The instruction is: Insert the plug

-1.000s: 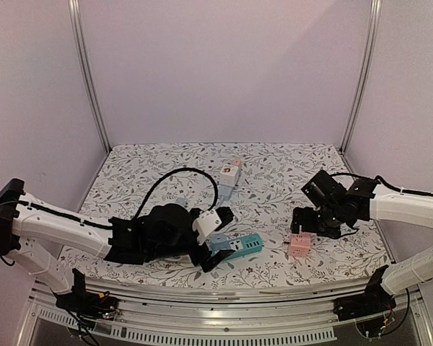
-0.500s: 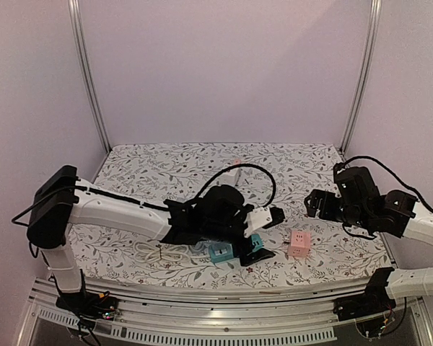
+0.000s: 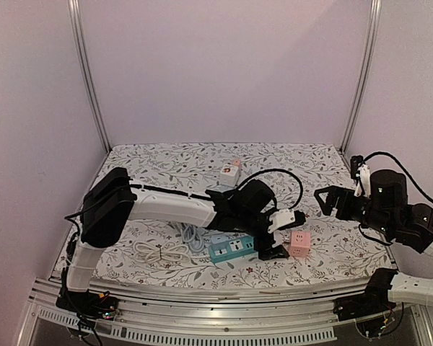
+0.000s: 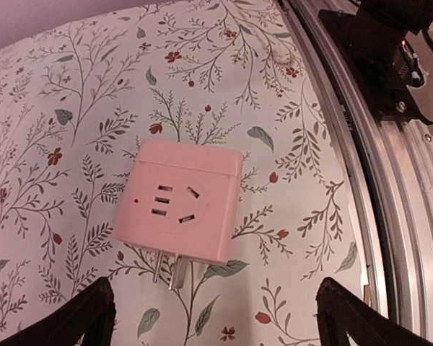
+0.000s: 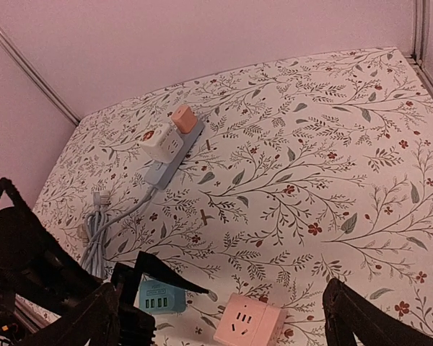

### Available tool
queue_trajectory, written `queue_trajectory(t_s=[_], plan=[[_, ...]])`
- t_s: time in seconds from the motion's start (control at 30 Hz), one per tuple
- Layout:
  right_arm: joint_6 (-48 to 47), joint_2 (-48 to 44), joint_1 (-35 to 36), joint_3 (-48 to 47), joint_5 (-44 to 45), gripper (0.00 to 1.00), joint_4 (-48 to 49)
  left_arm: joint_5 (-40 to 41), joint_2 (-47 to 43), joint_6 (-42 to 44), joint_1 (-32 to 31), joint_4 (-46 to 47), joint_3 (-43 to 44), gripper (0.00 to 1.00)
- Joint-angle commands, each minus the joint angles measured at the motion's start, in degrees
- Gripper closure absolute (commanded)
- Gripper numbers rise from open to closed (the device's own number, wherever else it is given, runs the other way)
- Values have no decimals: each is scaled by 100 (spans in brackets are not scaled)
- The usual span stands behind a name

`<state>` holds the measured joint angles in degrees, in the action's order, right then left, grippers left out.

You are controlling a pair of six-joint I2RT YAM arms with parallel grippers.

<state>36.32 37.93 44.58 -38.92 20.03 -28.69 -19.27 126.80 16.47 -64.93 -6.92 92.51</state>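
The plug (image 3: 299, 244) is a pink cube adapter lying on the floral table (image 3: 166, 162), just right of a teal power strip (image 3: 234, 249). In the left wrist view the plug (image 4: 179, 209) lies socket face up, its metal prongs (image 4: 169, 270) pointing toward the camera. My left gripper (image 3: 283, 236) hovers open right beside it, its fingertips (image 4: 79, 317) wide apart and nothing between them. My right gripper (image 3: 330, 202) hangs open above and to the right, off the plug. From there I see the plug (image 5: 249, 321) and the teal strip (image 5: 159, 297).
A grey power strip (image 3: 224, 189) at the back carries a white cube (image 3: 229, 173) and a small pink cube (image 5: 182, 117). A coiled white cable (image 3: 166, 252) lies at the front left. The metal table rail (image 4: 411, 180) runs in front of the plug.
My left arm has swung right, from over the teal strip to the pink plug. My right arm has pulled up and back, away from the plug. Both grippers stay open.
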Motion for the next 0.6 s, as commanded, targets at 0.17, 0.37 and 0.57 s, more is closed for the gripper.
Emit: queue_trajectory(t_s=[0.17, 0.37, 0.57], plan=[[-230, -265, 17, -6, -329, 3, -153, -354, 939, 186, 93, -395, 1065, 6], [-261, -242, 16, -19, -428, 3, -159, -340, 1439, 349, 103, -814, 1839, 6], [-265, -231, 21, -45, -527, 3, -168, -533, 1689, 471, 151, -872, 2115, 5]])
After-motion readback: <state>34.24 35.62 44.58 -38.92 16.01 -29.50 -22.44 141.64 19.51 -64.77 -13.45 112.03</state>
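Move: To the right of the left hand by about 6 cm, 2 cm farther out and 5 cm below it, sits the pink cube plug, its prongs turned towards that hand. The teal power strip lies roughly 15 cm left of the hand, about 1 cm farther out, with a pale blue block some 20 cm left and 3 cm out. From the right hand, the pink cube is about 5 cm left, 2 cm back and 20 cm below. Sliding right and down over some 5 cm, the open left gripper closes in on the pink cube from its prong side; the sinking stops about halfway, then the hand eases on rightward with a slight reach forward. The wrist keeps its slant, pointing right and down, and the fingers stay nearly wide open as the far finger comes against the cube's far left corner. ##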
